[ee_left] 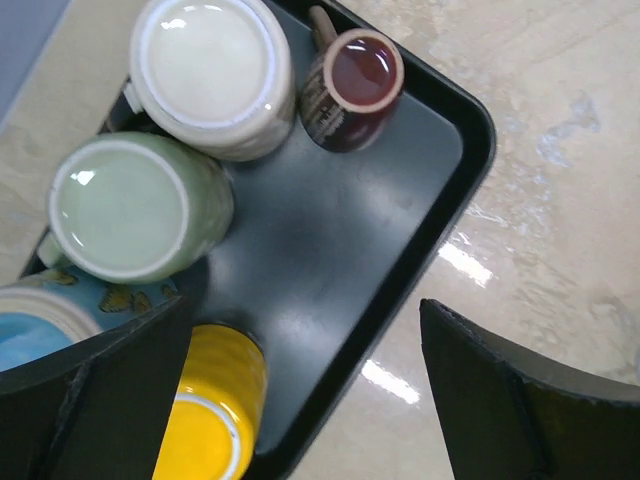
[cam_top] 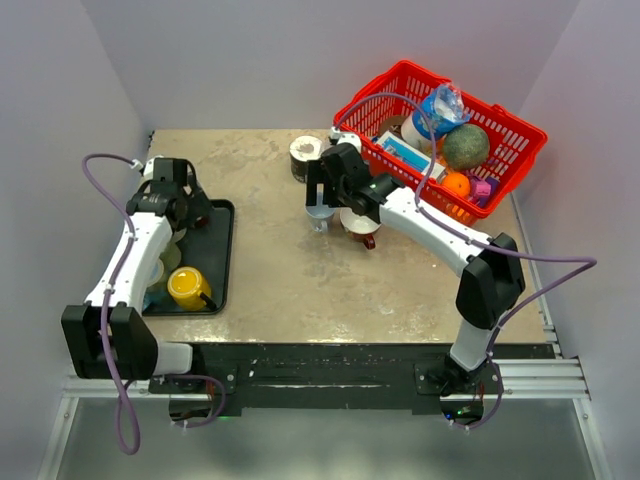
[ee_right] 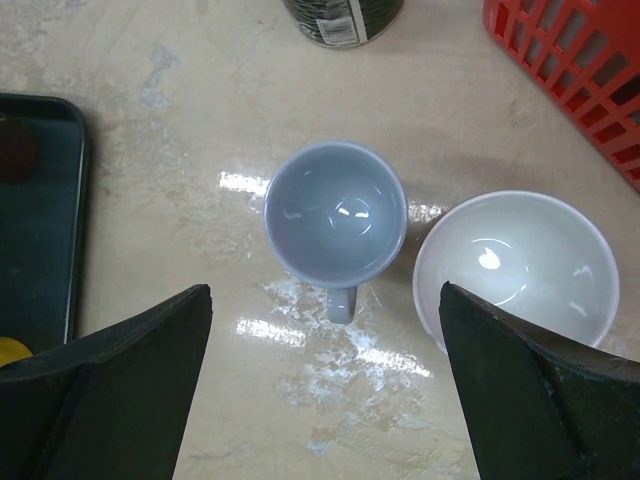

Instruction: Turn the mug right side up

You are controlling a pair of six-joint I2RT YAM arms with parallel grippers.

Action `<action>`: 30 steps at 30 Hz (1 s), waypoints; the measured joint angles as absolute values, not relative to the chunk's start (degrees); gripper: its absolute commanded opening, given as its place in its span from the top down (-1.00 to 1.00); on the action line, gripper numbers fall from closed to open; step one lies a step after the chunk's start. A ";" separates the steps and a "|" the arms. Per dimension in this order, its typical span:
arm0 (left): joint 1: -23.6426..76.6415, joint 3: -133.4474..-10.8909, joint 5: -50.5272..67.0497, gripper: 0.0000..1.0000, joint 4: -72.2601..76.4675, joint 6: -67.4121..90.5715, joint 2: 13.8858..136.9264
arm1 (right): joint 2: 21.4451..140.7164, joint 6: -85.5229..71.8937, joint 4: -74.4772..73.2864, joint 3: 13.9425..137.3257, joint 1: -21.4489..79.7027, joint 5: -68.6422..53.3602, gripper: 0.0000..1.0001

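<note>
A pale grey-blue mug (ee_right: 335,215) stands right side up on the table, its mouth open to the camera and its handle pointing toward the near edge. My right gripper (ee_right: 325,287) hangs open above it, with both fingers wide apart on either side and nothing between them. In the top view the mug (cam_top: 320,212) sits just below the right gripper (cam_top: 320,198). The left gripper (ee_left: 305,303) is open over the back part of a black tray (ee_left: 380,230) and holds nothing.
A red-brown mug with a white inside (ee_right: 515,265) stands right beside the grey-blue mug. A dark can (ee_right: 340,20) is behind it. A red basket (cam_top: 372,92) of items sits at the back right. The tray holds several mugs, among them a yellow one (ee_left: 205,420), a green one (ee_left: 125,205) and a brown one (ee_left: 350,90).
</note>
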State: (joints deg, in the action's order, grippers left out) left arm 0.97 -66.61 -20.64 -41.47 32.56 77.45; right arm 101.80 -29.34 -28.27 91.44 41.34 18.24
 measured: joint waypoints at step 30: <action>3.16 -46.46 -12.53 -0.85 -60.20 60.07 59.57 | 98.87 -31.03 -28.99 85.47 38.79 12.45 -0.97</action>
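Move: The upside-down yellow mug lies about 12 cm back from the left hand, straight in line sideways and some 12 cm below. The blue mug stands about 8 cm to the left of the yellow mug and 3 cm farther out; the green mug is roughly 8 cm farther out than the yellow one and 6 cm to its left. From the right hand, the yellow mug is some 17 cm back, 30 cm left and 16 cm below. Bring the open left gripper back about 15 cm towards the yellow mug, level at first and easing some 4 cm right, then sink about 7 cm to come close to the mug. Meanwhile tip the fingers steeper towards the table and turn the wrist roughly 20 degrees counter-clockwise. Let the empty right hand ease slightly down, right and back. ##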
